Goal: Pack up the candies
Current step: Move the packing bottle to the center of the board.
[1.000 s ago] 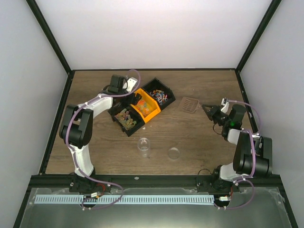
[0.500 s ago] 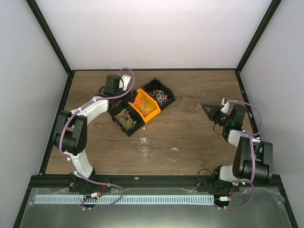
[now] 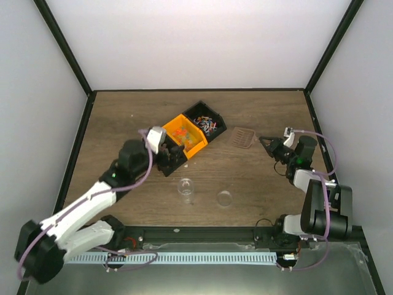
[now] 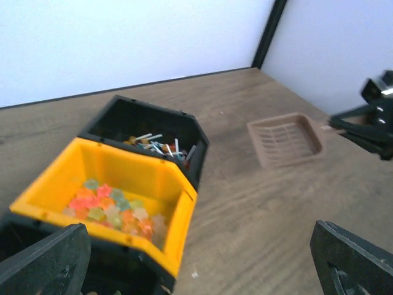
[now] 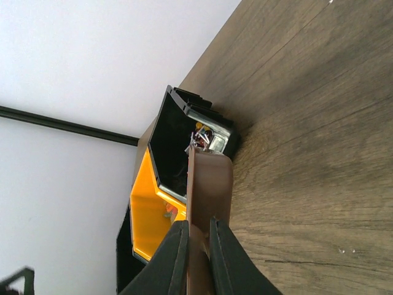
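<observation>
The candies [image 4: 110, 208] are small mixed-colour sweets lying in the orange bin [image 4: 175, 203], seen from above as candies [image 3: 180, 130]. More wrapped sweets [image 4: 158, 145] fill the black bin [image 4: 190, 126] behind it. My left gripper [image 4: 196, 273] hangs open high over the near end of the bins, with nothing between its fingers [image 4: 353, 258]; from above the left gripper [image 3: 171, 155] covers most of the nearest black bin. My right gripper [image 5: 196, 243] is shut on the handle of a brown slotted scoop [image 5: 212, 184], and this scoop [image 3: 242, 137] is held just right of the bins.
A small clear cup [image 3: 185, 187] stands upright on the wooden table in front of the bins. A clear round lid [image 3: 225, 198] lies flat to its right. Black frame posts and white walls border the table [image 3: 123, 110].
The left arm has swung back from the far side of the bins to their near side, and its jaws have opened wider. The right gripper and scoop have shifted slightly.
</observation>
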Motion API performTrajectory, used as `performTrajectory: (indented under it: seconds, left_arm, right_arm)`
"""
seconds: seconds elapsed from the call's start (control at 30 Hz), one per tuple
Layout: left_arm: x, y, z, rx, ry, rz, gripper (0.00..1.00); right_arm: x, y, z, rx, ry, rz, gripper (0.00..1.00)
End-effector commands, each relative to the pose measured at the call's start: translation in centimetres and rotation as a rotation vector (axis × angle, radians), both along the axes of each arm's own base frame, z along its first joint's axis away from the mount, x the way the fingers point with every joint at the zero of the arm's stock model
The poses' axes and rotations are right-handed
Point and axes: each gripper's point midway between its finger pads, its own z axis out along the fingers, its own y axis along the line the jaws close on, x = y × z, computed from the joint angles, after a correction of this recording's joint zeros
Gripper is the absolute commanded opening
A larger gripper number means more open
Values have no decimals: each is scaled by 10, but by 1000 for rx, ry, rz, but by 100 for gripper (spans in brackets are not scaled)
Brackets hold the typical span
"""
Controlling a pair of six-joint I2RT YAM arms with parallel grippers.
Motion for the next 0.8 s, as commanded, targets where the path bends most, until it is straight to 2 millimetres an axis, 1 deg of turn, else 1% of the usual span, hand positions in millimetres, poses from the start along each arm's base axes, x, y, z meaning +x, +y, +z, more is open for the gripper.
performTrajectory:
  seconds: [0.0,0.07,0.13,0.2,0.3,0.33,0.37,0.47,0.5,0.53,0.57,0.6,0.67,0.7,0.73,0.77]
  left_arm:
    - [-41,7,0,-128,-115,2,100]
    - [-55,11,-20,-112,-100,8,100]
    - [-72,14,-25,-134,-119,-4,100]
    - [-87,15,-25,-183,-151,-30,100]
    - [-106,11,-25,-220,-167,-92,100]
    - [-110,10,-27,-221,-162,-110,99]
    - [-113,8,-30,-217,-151,-122,96]
    - [-120,1,-40,-207,-122,-154,80]
    - [-124,-2,-39,-224,-120,-171,71]
    - [-128,-6,-37,-245,-123,-193,59]
    - [-132,-9,-39,-260,-118,-211,44]
    - [-135,-11,-41,-269,-111,-227,34]
    - [-140,-16,-46,-271,-89,-249,22]
    - [-143,-17,-61,-251,-57,-254,20]
    - [-146,-17,-69,-249,-35,-261,16]
    - [-149,-17,-72,-262,-22,-266,14]
  right_arm:
    - [-5,9,0,-16,-28,40,1]
    - [-4,10,-3,-19,-24,46,1]
    - [-3,12,-6,-14,-18,63,1]
    - [-4,15,-10,-7,-11,78,1]
    - [-6,18,-17,-15,-2,80,1]
    - [-7,19,-20,-17,5,82,1]
    - [-7,20,-22,-17,11,85,1]
    - [-8,23,-27,-11,23,93,1]
    - [-8,23,-28,-10,23,94,1]
    - [-9,23,-28,-10,26,95,1]
    - [-9,24,-29,-12,27,96,1]
    - [-9,23,-28,-16,25,95,1]
    - [-10,22,-28,-23,29,90,1]
    - [-10,22,-28,-27,27,88,1]
    - [-11,22,-28,-30,29,88,1]
    - [-11,22,-29,-32,30,86,1]
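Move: The left hand, empty and wide open, has the clear packing bottle about 13 cm back towards the base, some 5 cm to its right and 17 cm below. The clear round lid lies about 14 cm farther right of the bottle and level with it; from the hand, the orange candy bin is roughly 15 cm ahead and 4 cm right, the near black bin 7 cm ahead and 5 cm left. From the right hand the bottle lies about 18 cm back, 28 cm left and 8 cm below. The left hand draws back about 14 cm from the candy bins towards the bottle, quickly at first and then easing, sinking some 5 cm in two dips as it turns about 15 degrees clockwise and rolls its left side down; in the second half it drifts slightly right and its wide-open fingers close almost shut, ending close by the bottle's rim with no contact to be made out. Meanwhile the right hand, still gripping the scoop's handle, lowers it about 3 cm with a small shift left, then holds still. ##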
